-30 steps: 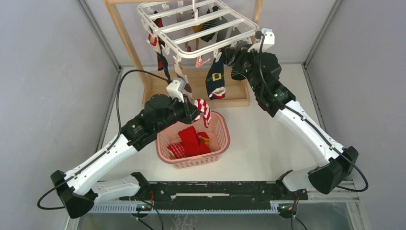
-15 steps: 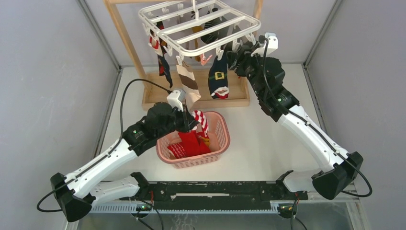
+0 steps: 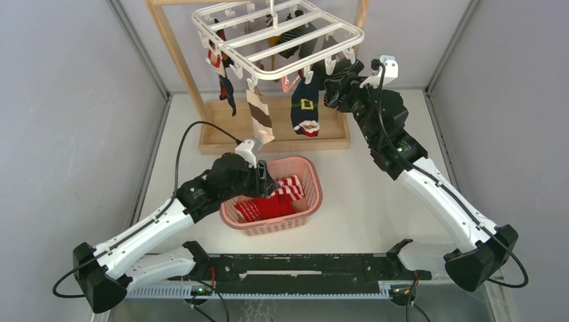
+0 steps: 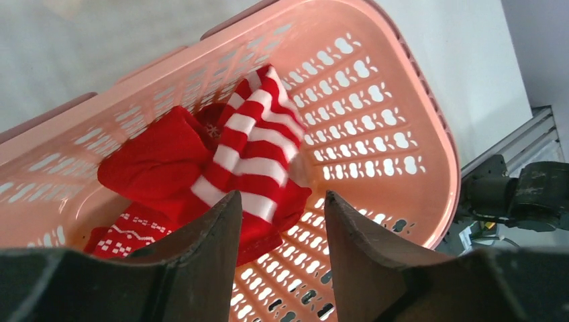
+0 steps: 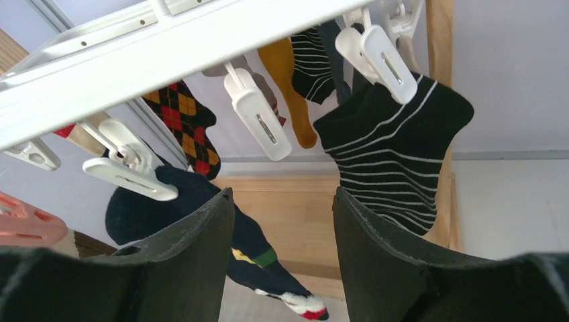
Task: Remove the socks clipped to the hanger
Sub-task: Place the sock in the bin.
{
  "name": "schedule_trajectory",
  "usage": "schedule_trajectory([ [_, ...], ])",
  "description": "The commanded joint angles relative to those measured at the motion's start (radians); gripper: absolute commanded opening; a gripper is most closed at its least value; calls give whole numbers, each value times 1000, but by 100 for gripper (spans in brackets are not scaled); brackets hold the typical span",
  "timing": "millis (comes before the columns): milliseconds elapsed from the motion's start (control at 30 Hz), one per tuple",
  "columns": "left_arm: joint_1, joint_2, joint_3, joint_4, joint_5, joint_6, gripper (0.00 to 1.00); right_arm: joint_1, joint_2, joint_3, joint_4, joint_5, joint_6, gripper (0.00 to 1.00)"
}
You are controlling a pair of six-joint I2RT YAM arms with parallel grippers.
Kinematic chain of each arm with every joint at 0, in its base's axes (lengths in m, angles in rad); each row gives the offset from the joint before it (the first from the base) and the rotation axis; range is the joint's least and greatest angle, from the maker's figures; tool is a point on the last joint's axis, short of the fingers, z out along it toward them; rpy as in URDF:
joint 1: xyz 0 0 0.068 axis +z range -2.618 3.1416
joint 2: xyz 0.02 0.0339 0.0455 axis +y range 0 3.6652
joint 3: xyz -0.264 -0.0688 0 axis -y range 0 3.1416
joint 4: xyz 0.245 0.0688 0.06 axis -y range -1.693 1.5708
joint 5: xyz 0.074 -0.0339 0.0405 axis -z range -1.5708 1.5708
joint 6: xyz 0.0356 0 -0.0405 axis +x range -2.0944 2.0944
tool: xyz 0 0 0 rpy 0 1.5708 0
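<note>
The white hanger (image 3: 305, 59) hangs from the wooden stand with several socks clipped to it, among them a brown-banded sock (image 3: 260, 119) and a navy sock (image 3: 305, 107). My left gripper (image 3: 266, 182) is open and empty over the pink basket (image 3: 312, 194). In the left wrist view a red-and-white striped sock (image 4: 251, 144) lies loose in the basket beyond the left gripper (image 4: 282, 194). My right gripper (image 3: 335, 80) is open just under the hanger's right front corner. In the right wrist view the right gripper (image 5: 282, 191) holds nothing. A black striped sock (image 5: 396, 147) hangs clipped just beyond its right finger.
The wooden stand (image 3: 174, 47) has its base board (image 3: 282, 134) right behind the basket. Red socks (image 3: 265, 206) fill the basket. An argyle sock (image 5: 184, 121), a mustard sock (image 5: 288, 87) and white clips (image 5: 258, 121) hang close above the right gripper. Grey walls close in both sides.
My left gripper came down to the basket and opened, and the red-and-white striped sock dropped in. My right gripper shifted back a little under the hanger and opened wider.
</note>
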Motion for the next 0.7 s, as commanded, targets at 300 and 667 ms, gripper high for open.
schedule_trajectory([
  [300, -3, -22, -17, -15, -47, -5, 100, -92, -66, -85, 23, -55, 43, 63],
  [667, -3, -40, 0, -33, -54, 7, 100, -265, -64, -164, 144, -263, 43, 65],
])
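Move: Below the left hand, the middle of the bin lies about 2 cm back, 3 cm right and 14 cm down; inside, the red-and-white striped sock is some 4 cm ahead and 6 cm right, the red socks about 3 cm back and 2 cm right. From the right hand, the black striped sock on the hanger hangs roughly 8 cm ahead, 5 cm right and 2 cm lower, the navy sock 2 cm ahead and 7 cm left. Opening from about half to fully wide, the left fingers leave the red-and-white striped sock to the bin while that hand hovers above it, easing only about 1 cm down and left. The right hand first sinks, then swings right and a little forward, some 6 cm right and 4.5 cm down in all, towards the black striped sock, its fingers staying part open and empty. ##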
